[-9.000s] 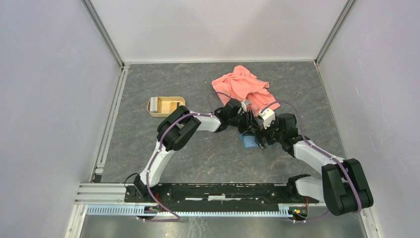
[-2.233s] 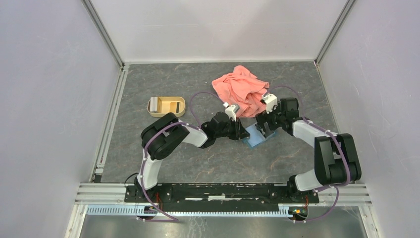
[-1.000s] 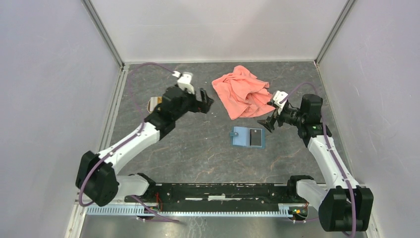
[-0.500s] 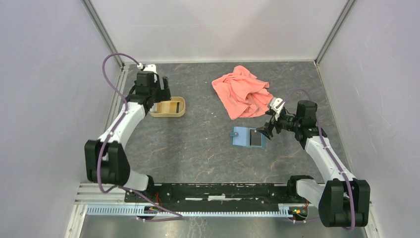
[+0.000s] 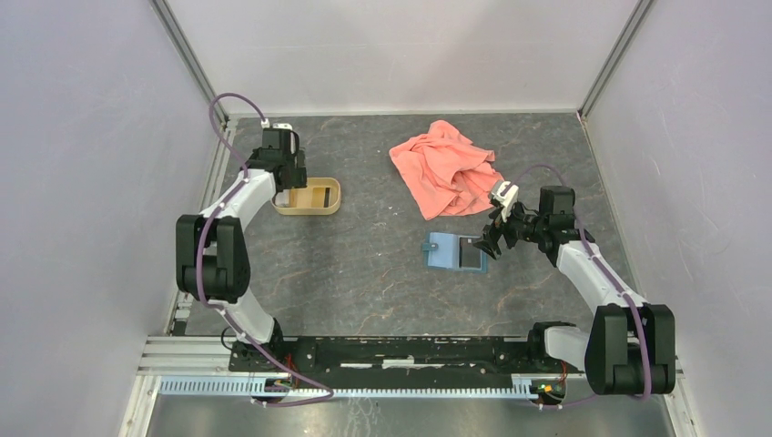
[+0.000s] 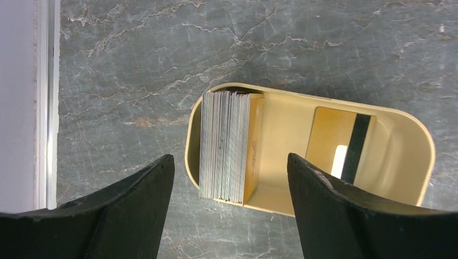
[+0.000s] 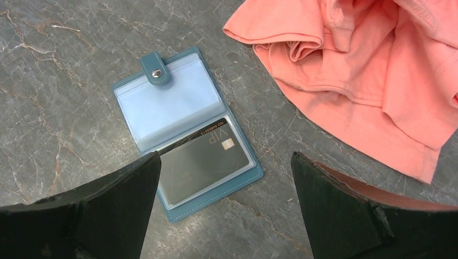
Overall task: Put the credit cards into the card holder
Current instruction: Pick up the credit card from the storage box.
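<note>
The teal card holder (image 5: pixel 446 252) (image 7: pixel 178 102) lies open on the table, snap tab to the upper left. A dark grey card (image 7: pixel 205 162) sits in its lower clear pocket. My right gripper (image 5: pixel 487 244) (image 7: pixel 227 156) is open just above the holder's right half and touches nothing. A stack of credit cards (image 6: pixel 224 145) stands on edge at the left end of a tan tray (image 5: pixel 337 196) (image 6: pixel 429 156). One gold card (image 6: pixel 335 143) with a black stripe lies flat in the tray. My left gripper (image 5: pixel 289 187) (image 6: pixel 230 159) hangs open over the stack, its fingers apart from it on either side.
A salmon-pink cloth (image 5: pixel 446 168) (image 7: pixel 378 70) lies crumpled behind the holder, close to my right gripper. The left wall rail (image 6: pixel 46 102) runs close beside the tray. Bare grey tabletop separates the tray from the holder.
My left arm has swung from the middle of the table to the tray at the back left. My right gripper has risen above the open holder.
</note>
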Available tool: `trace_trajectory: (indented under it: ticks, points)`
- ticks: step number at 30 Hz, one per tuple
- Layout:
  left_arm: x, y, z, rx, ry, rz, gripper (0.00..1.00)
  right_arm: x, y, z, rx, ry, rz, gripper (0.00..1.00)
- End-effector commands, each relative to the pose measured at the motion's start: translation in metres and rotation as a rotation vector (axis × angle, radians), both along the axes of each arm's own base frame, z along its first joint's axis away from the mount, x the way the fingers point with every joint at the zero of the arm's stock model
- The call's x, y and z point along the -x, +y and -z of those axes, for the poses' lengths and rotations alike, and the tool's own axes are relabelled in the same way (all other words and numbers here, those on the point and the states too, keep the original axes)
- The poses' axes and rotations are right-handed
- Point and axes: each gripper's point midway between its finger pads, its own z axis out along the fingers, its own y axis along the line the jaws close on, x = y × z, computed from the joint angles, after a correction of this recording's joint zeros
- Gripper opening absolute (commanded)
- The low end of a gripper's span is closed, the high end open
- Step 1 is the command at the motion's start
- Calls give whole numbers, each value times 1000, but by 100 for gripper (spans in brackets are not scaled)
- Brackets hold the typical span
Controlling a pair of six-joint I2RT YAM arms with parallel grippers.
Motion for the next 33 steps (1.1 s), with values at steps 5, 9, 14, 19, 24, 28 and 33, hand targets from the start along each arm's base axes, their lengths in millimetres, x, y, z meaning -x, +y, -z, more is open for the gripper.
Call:
trace_trajectory:
  ticks: [5,9,14,19,24,28,33]
  points:
    - [-12,13,7,-92,23,2,78,-11,2,-13,-5,-45,-12,98]
    - [-11,14,16,-100,48,1,78,-10,2,-12,-9,-38,-13,98]
    - [-9,18,27,-123,87,-11,77,-9,4,-13,-16,-38,-21,98]
    - [-6,22,34,-144,115,-23,70,-8,4,-14,-19,-36,-26,98]
    - [-6,24,31,-154,109,-32,66,-8,5,-15,-20,-41,-31,98]
    - [-6,26,19,-161,81,-43,64,-7,5,-14,-20,-38,-31,98]
    - [-7,28,13,-169,66,-50,61,-7,5,-13,-20,-32,-34,98]
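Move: The upright stack of credit cards in the storage box lies about 6 cm below the left hand, some 2 cm to its left and level fore and aft. The box's middle is 6 cm right of the stack, and the card lying flat inside is about 9 cm right of the stack. From the right hand, the stack lies roughly 52 cm left, 14 cm ahead and 6 cm lower. The left hand sinks about 5 cm, drifting slightly left, straddling the card stack while its fingers partly close. ##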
